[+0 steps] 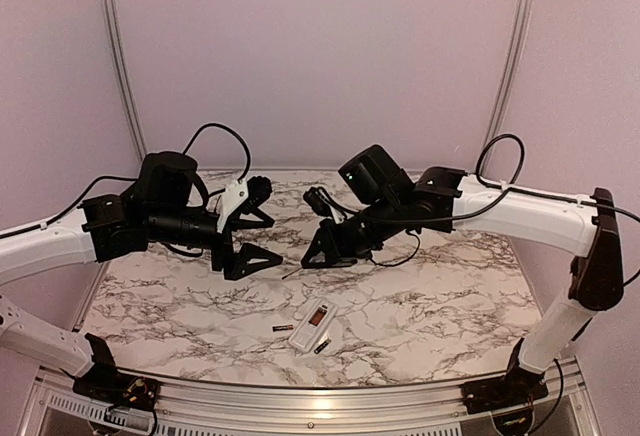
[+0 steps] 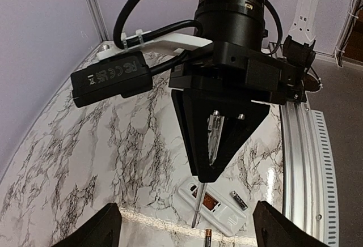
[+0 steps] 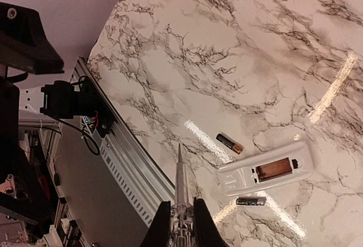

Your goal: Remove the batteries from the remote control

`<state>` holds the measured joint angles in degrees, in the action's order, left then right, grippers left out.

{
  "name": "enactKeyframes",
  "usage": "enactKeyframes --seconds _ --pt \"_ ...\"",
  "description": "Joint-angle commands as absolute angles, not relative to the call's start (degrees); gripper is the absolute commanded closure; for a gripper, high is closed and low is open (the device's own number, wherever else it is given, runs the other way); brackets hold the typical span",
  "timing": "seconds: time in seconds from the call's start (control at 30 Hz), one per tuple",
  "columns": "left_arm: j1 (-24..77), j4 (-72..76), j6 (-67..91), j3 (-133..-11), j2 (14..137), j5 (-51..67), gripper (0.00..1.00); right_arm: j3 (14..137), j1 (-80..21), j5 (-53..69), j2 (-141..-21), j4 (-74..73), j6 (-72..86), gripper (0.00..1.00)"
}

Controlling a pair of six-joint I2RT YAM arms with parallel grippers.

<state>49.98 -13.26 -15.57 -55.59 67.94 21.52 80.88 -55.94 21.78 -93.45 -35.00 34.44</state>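
The white remote control lies near the table's front edge with its orange recess facing up and nothing in it. One of the batteries lies just left of it and the other battery at its near right corner. The right wrist view shows the remote control with the batteries on either side. My right gripper is shut on a thin pale grey stick, held above the table behind the remote. My left gripper hovers open, holding nothing, facing the right gripper.
An aluminium rail runs along the table's front edge, close to the remote. Pale purple walls close in the back and sides. Black cables hang from both arms over the middle of the marble top.
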Motion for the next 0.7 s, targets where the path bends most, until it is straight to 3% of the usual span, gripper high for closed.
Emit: enactKeyframes --seconds 0.0,0.13,0.33,0.43,0.67 --pt "50.19 -16.15 -22.32 -59.02 71.59 27.77 0.16 82.63 -55.55 24.32 -94.79 -29.95 34.21 1.00" --pt "50.19 -17.05 -24.01 -60.02 73.00 28.92 0.19 85.39 -55.54 23.65 -95.41 -31.75 35.09 1.00" --pt "50.21 -16.89 -26.68 -60.44 74.89 27.15 0.34 87.16 -55.55 25.65 -94.59 -32.51 35.72 1.00" --pt "50.19 -16.36 -26.71 -60.11 75.70 26.88 0.36 87.38 -55.55 25.77 -94.41 -32.82 36.15 1.00" --pt "50.19 -15.23 -26.09 -60.21 77.89 24.84 0.55 88.76 -55.55 26.37 -94.96 -32.56 37.43 1.00"
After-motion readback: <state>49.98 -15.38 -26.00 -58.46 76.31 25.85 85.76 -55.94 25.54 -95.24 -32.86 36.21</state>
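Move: The screwdriver shaft, held in the right hand and slanting down-left, lies about 5 cm right of the left hand, level fore-and-aft, 7 cm below. The right hand takes it towards the left gripper, some 7 cm left and 5 cm up, level fore-and-aft. From the right hand, the remote is 6 cm back, straight across and 20 cm below; one battery is 6 cm left of the remote, the other 4 cm nearer and 1 cm right of it. Left hand sinks about 4 cm rightward, half-closing around the screwdriver shaft the right hand raises 3 cm leftward. ##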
